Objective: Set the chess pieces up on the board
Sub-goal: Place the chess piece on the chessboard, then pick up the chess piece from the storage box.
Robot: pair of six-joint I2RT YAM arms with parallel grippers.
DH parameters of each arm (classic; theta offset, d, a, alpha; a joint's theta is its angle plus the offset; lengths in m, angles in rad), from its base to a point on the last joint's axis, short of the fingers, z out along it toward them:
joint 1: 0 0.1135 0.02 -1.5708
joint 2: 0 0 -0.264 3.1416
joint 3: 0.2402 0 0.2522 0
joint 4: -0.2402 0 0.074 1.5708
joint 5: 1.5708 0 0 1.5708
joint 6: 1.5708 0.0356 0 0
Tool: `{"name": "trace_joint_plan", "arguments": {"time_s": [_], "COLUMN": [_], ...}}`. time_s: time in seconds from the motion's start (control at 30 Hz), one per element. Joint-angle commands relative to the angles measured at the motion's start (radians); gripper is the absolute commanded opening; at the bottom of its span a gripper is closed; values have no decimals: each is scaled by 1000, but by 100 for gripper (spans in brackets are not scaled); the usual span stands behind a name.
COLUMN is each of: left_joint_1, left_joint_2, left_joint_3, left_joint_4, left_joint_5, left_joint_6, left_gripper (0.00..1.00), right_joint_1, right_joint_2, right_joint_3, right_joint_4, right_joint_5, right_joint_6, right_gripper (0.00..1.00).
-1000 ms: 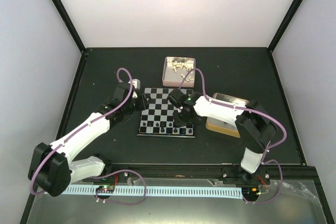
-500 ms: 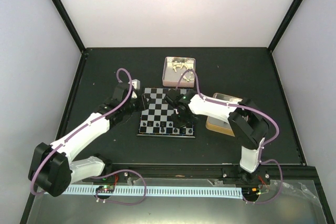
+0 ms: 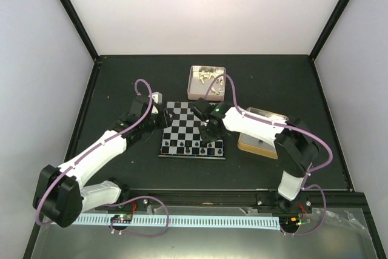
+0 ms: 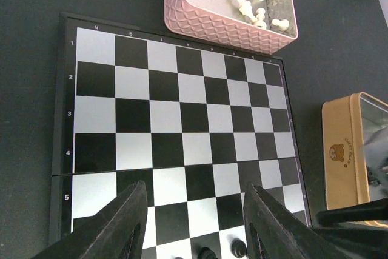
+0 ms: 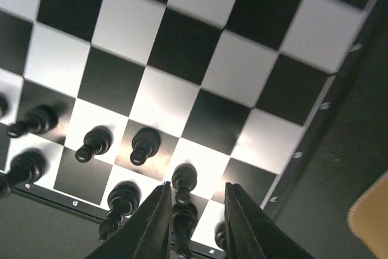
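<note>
The board lies mid-table, with black chess pieces along its near rows. My right gripper hovers low over the board's near right corner. In the right wrist view it is open, and a black pawn stands on a pale square between the fingers, free of both. More black pawns stand to its left. My left gripper is at the board's left edge. In the left wrist view it is open and empty above the board. White chess pieces lie in the pink tin.
A pink tin holding the white pieces sits just beyond the board's far edge. A tan tin sits right of the board, partly under my right arm. Black frame rails border the dark table on all sides.
My right gripper has gone from shut to open, leaving the black pawn standing on the board. The left arm has not moved.
</note>
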Motion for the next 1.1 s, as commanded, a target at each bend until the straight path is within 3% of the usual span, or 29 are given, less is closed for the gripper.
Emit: {"name": "trace_joint_plan", "arguments": {"time_s": [0.0,0.33,0.57,0.83,1.07], "left_joint_1": [9,12,14,14,14], "left_joint_2": [2,-4,5,6,14], "left_joint_3": [6,9,19,26,29], "left_joint_4": [26,34,32,19,18], "left_joint_5": [17,35,51,45,43], "left_joint_6": [-8,1,4,8,6], "left_gripper": [46,47,47,48,47], "right_joint_1": [-42,-381,-588,-662,-674], "right_joint_2": [-115,-426,-441,-375,-317], "right_joint_3": [-5,-344,-474,-573,-600], "right_joint_4": [17,99,180,266,348], "right_joint_5": [112,229,176,123,21], "right_joint_6": [52,110,73,104,86], "right_gripper": [26,30,37,48,47]}}
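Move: The black chess piece to fetch lies in the tan tray, about 25 cm right of the right hand, 1 ahead, 6 below. A second piece lies about 3 cm left and 1 ahead of it, a knight roughly 4 right and 2 ahead of it; the just-placed pawn stands about 1 cm back and 1 left of the hand, 4 below. From the left hand the piece is some 39 right, 7 back, 14 below. Right hand arcs up, about 25 cm right and down over the tray's chess piece, opening wider, turning clockwise. ##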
